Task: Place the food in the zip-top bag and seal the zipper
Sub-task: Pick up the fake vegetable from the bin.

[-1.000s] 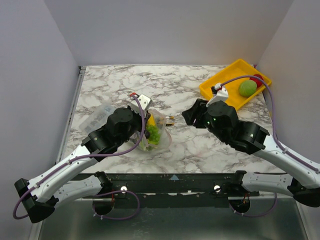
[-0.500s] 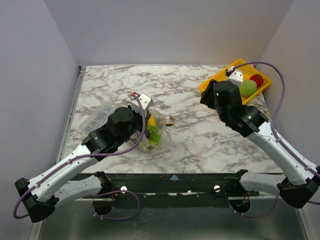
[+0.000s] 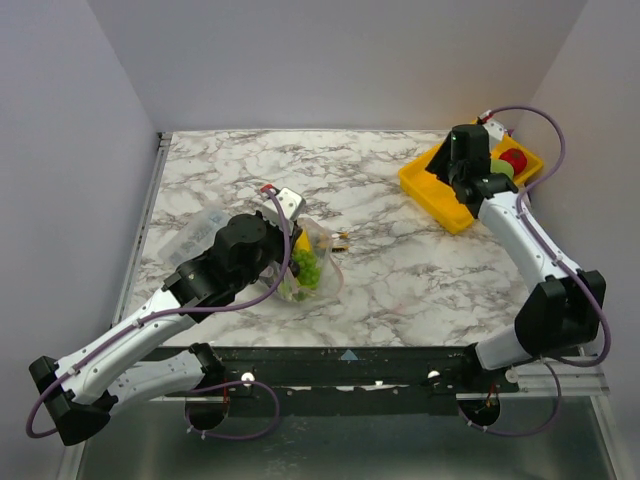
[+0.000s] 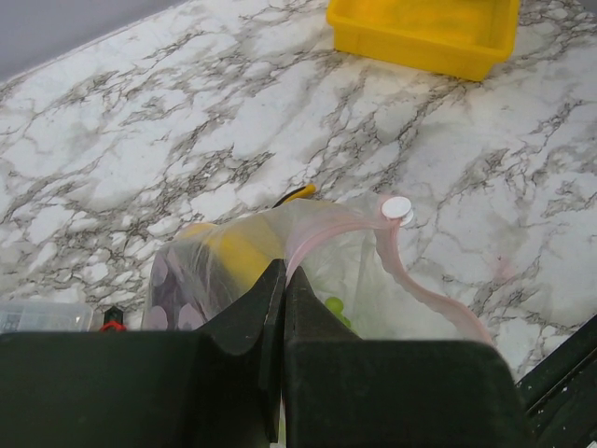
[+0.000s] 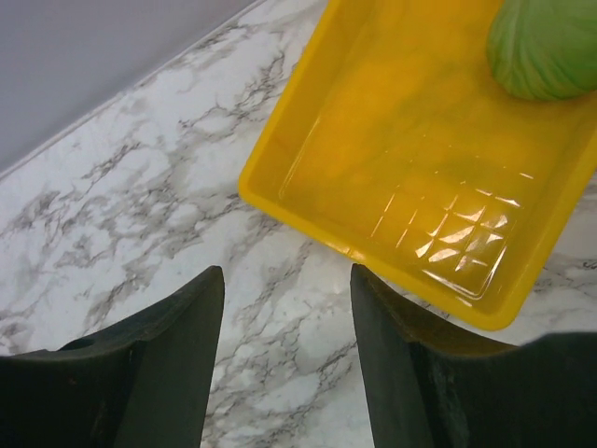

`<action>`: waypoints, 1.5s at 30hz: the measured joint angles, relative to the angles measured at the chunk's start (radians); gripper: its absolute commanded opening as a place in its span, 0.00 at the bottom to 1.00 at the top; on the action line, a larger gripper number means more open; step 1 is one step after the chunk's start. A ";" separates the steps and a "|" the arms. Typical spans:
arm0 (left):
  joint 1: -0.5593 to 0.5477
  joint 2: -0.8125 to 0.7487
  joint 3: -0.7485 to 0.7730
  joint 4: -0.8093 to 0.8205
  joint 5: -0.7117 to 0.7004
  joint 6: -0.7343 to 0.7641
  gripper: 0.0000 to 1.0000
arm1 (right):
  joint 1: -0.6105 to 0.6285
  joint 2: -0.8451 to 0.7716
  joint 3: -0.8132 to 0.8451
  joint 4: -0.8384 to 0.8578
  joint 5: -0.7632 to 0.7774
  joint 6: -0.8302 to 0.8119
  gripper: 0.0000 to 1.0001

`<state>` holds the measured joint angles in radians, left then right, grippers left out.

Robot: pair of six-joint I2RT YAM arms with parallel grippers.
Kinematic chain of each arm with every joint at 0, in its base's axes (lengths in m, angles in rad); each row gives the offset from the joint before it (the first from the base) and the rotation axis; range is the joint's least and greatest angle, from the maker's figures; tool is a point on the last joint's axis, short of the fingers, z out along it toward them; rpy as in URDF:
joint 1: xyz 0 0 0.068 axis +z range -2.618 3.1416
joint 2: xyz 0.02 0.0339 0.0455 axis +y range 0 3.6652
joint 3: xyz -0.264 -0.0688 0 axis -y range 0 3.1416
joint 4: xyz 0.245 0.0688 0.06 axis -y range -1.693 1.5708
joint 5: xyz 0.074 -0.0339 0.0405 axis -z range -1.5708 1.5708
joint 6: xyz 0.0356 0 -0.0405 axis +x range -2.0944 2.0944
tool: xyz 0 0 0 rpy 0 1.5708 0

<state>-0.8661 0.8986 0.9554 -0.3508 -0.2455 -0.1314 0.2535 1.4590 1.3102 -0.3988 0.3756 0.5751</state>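
The zip-top bag (image 3: 318, 268) lies near the table's middle with a yellow piece (image 4: 238, 252) and a green piece (image 4: 334, 306) of the food inside it. My left gripper (image 4: 283, 273) is shut on the bag's mouth edge, where the pink zipper (image 4: 410, 280) curves away, gaping. My right gripper (image 5: 287, 289) is open and empty, hovering over the near corner of the yellow tray (image 5: 401, 187). A green round food piece (image 5: 546, 47) lies in that tray. A red round fruit (image 3: 514, 160) sits beside it.
The yellow tray (image 3: 432, 188) stands at the back right. A small rigid clear box (image 3: 200, 235) lies left of the bag, with a red-and-black tool (image 4: 112, 322) near it. A yellow-and-black tool tip (image 4: 297, 194) pokes out behind the bag.
My right arm has swung from the table's middle, beside the bag, back and right to hover over the yellow tray, its jaws opening a little wider. The left gripper and bag have not moved.
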 measured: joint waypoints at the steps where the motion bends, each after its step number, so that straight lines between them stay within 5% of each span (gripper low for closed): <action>1: 0.000 0.000 0.000 0.000 0.001 0.000 0.00 | -0.032 0.023 0.000 0.027 -0.011 0.000 0.60; 11: 0.000 0.002 0.000 -0.007 0.011 0.000 0.00 | -0.298 0.200 0.027 0.245 -0.027 0.027 0.63; 16: 0.000 0.002 0.000 -0.008 0.011 0.000 0.00 | -0.393 0.404 0.174 0.293 -0.024 0.023 0.70; 26: -0.013 0.015 0.000 -0.009 -0.001 0.010 0.00 | -0.413 0.762 0.547 0.272 0.054 -0.047 0.87; 35: -0.035 0.027 0.000 -0.009 -0.018 0.020 0.00 | -0.462 0.929 0.827 0.157 0.112 -0.081 0.90; 45: -0.041 0.039 0.000 -0.009 -0.031 0.027 0.00 | -0.527 1.049 0.904 0.070 0.062 -0.153 0.93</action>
<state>-0.9073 0.9379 0.9554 -0.3595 -0.2760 -0.1043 -0.2737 2.5076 2.2143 -0.3290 0.4377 0.4225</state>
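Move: The tomato lies in the yellow bin's far right corner, roughly 18 cm ahead of the right hand, 28 cm to its right and 19 cm below. The green cabbage sits beside it, about 6 cm nearer and 6 cm to its left. The bin's middle is some 13 cm ahead of the right hand, 14 cm to its right and 20 cm down. From the left hand the tomato is about 36 cm ahead, 65 cm right and 23 cm below. The tomato is what the right hand goes for: it sweeps about 30 cm right and nearly 20 cm forward over the bin, past the cabbage, sinking some 15 cm, the last stretch mostly down. It turns about 30 degrees clockwise and opens its already parted fingers nearly wide, one to each side of the tomato. The left hand keeps its pinch on the bag's rim. ##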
